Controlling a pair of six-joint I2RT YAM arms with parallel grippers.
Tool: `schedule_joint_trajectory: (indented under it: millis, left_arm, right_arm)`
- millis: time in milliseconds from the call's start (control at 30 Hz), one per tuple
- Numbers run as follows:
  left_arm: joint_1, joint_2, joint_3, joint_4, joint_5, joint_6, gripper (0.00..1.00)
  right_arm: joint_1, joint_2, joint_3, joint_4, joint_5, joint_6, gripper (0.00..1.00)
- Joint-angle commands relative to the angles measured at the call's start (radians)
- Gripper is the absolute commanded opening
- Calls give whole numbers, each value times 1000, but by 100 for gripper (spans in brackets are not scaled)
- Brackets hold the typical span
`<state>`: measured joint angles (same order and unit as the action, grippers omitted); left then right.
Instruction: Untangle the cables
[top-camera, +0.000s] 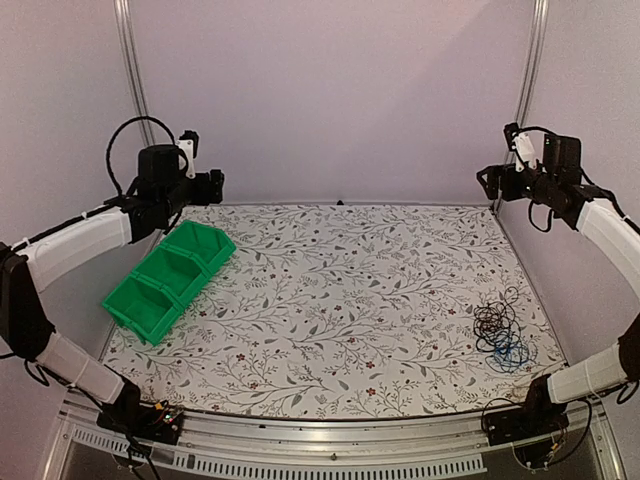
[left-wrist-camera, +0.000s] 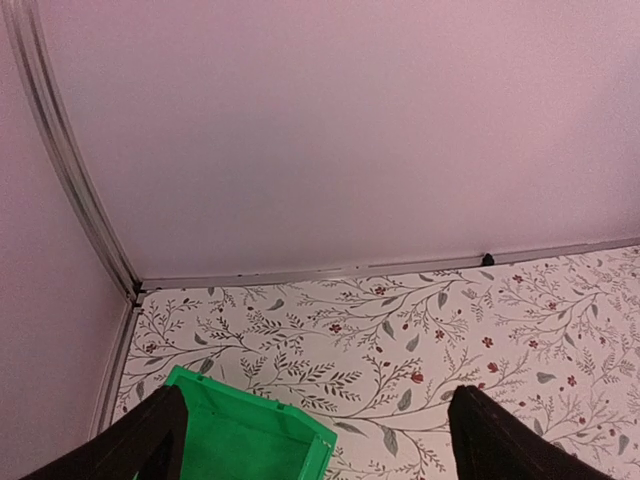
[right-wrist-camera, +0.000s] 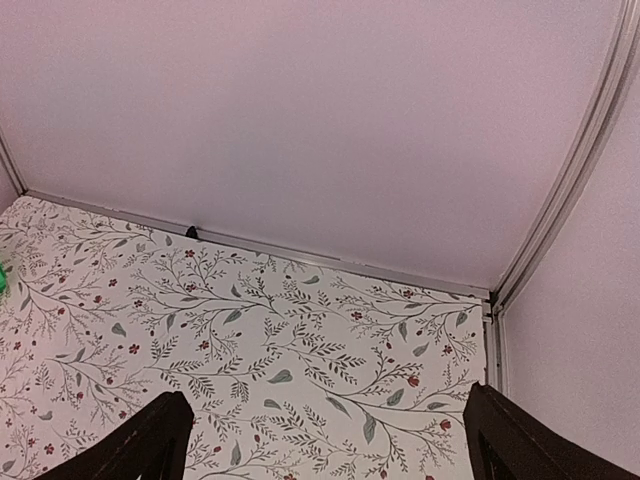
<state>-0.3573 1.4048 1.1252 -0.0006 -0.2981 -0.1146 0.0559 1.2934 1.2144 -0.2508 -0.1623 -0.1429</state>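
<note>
The cables (top-camera: 498, 331) lie in a tangled heap at the table's right edge: dark thin loops with a bright blue wire (top-camera: 510, 352) at the near side. My left gripper (top-camera: 207, 184) is raised at the far left above the green bins, open and empty; its fingers (left-wrist-camera: 150, 440) stand wide apart. My right gripper (top-camera: 490, 182) is raised at the far right, open and empty, well behind the cables; its fingers (right-wrist-camera: 150, 445) are wide apart. The cables show in neither wrist view.
Three joined green bins (top-camera: 170, 277) stand at the left of the floral-patterned table (top-camera: 340, 300); one bin corner (left-wrist-camera: 250, 440) shows under my left gripper. Pale walls and metal frame posts (top-camera: 130, 70) enclose the far side and both flanks.
</note>
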Motion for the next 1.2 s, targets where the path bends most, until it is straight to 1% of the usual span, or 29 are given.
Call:
schedule_joint_trajectory:
  millis: [0,167,200,300,367,467,600,700,767,933,1167]
  left_arm:
    - [-16,62,51,46,105,9,91]
    - [-80,143,89,59,222,-8,80]
    - [-107,157,94,62,239,-10,78]
    - [-191,213,111,73,288,-10,69]
    - [-247,251,130,61,337,-5,65]
    - [-325,326,195,-9,440,-14,62]
    - [-396,400,232,-26,563,-44,55]
    - [-427,435,245,-40,614,-63,52]
    - [-439,448,249,-51,632,-67,52]
    - [-450,457,245,-70,683,-72,54]
    - [-452,445,227,-73,688,-83,54]
  right_arm:
    - [-32,-10,-17,-70,1,-65,99]
    - [-67,-16,-60,-166,-35,-201,99]
    - [-76,-14,-73,-182,-33,-225,99]
    - [-106,-9,-121,-223,-24,-272,99]
    - [-129,0,-146,-257,-26,-302,97]
    - [-161,19,-166,-322,-28,-337,90]
    - [-211,76,-171,-417,-32,-353,75]
    - [-257,125,-176,-450,-15,-350,68]
    - [-285,161,-172,-475,-13,-344,65]
    - [-320,262,-172,-527,-7,-323,62]
    - [-342,365,-171,-544,-24,-283,58]
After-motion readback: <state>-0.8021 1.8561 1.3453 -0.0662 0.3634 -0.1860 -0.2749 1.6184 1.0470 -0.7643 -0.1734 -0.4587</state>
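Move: The dark cable tangle lies some 17 cm back from the right hand, about 6 cm to its right and roughly 32 cm below. Its loose loop is only about 7 cm back and 12 cm right of that hand; the blue cable is about 23 cm back and 8 cm right. From the left hand the tangle lies about 66 cm right, 20 cm back and 29 cm lower, with the green bin about 15 cm left and 6 cm back. The right hand heads for the cable tangle, dropping about 27 cm while drifting right and back, tipping its fingers steeply down and partly closing them, to end just above the loose loop without visible contact. The left hand sweeps right towards the cables, some 31 cm, also sinking and drawing back, while turning clockwise, tilting down and narrowing its fingers to about half. ##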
